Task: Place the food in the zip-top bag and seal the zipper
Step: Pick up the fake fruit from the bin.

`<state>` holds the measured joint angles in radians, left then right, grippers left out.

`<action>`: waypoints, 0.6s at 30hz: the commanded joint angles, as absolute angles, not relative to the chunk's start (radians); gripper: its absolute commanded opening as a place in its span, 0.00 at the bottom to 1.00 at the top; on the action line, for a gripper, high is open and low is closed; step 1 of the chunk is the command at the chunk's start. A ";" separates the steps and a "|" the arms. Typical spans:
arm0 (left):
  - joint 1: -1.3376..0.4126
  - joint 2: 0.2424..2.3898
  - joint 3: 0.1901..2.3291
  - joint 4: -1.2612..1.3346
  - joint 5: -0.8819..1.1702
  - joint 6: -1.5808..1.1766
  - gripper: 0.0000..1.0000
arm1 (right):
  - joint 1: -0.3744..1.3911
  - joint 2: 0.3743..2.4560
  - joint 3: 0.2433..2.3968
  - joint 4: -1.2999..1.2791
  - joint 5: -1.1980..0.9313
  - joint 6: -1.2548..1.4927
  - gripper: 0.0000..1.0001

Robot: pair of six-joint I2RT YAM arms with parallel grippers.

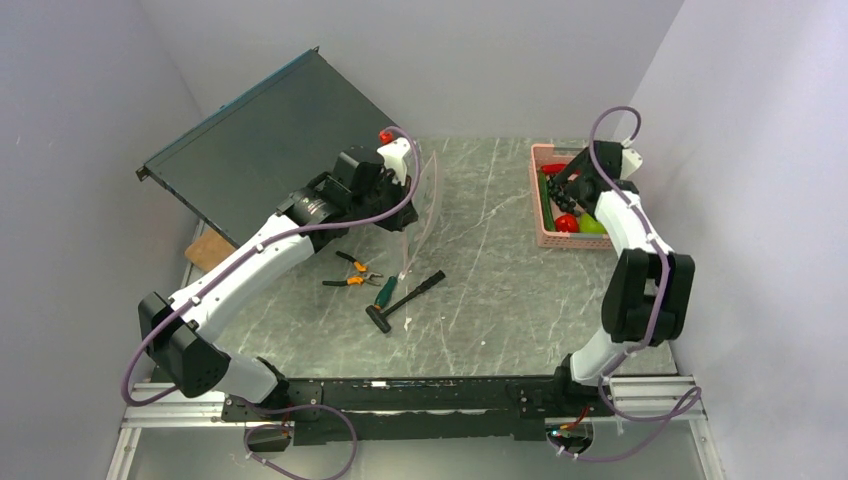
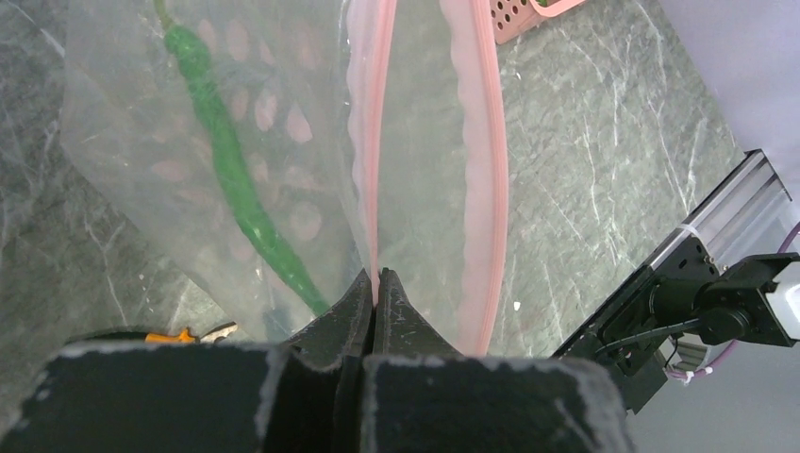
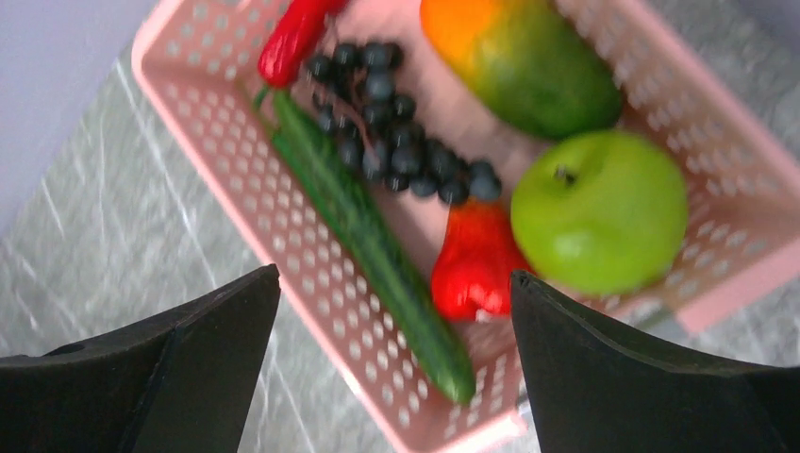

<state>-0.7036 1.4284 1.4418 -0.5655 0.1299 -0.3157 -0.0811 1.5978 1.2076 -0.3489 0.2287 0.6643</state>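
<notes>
The clear zip-top bag hangs in front of my left gripper, which is shut on one pale pink zipper strip; the other strip bows away, so the mouth gapes. A thin green pepper shows through the plastic. In the top view the left gripper holds the bag above the table's middle. My right gripper is open above the pink basket, which holds a red chili, grapes, cucumber, tomato, green apple and mango.
Orange-handled pliers, a green-handled screwdriver and a black tool lie on the marble table near the bag's lower end. A dark panel leans at the back left. The basket stands at the back right by the wall.
</notes>
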 commanded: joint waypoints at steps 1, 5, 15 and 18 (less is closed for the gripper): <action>-0.708 1.411 1.462 -0.545 0.150 -0.301 0.00 | -0.143 1.722 1.379 -0.373 0.254 0.637 0.93; -0.708 1.410 1.464 -0.548 0.142 -0.294 0.00 | -0.163 1.842 1.490 -0.408 0.235 0.580 0.93; -0.709 1.440 1.478 -0.566 0.176 -0.308 0.00 | -0.162 2.138 1.785 -0.522 0.121 0.455 0.96; -0.709 1.445 1.475 -0.564 0.170 -0.307 0.00 | -0.163 2.194 1.833 -0.547 0.116 0.434 0.97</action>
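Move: The black grapes in the bin lie about 12 cm ahead of the right hand, 4 cm to its right and 10 cm below. The red chili is some 6 cm beyond them, the cucumber 5 cm left and 3 cm nearer, and the papaya 7 cm right and 1 cm nearer. From the left hand, the grapes are roughly 25 cm ahead, 38 cm right and 24 cm below. The open right hand reaches forward about 10 cm towards the grapes, sinking 6 cm and tipping further down. ##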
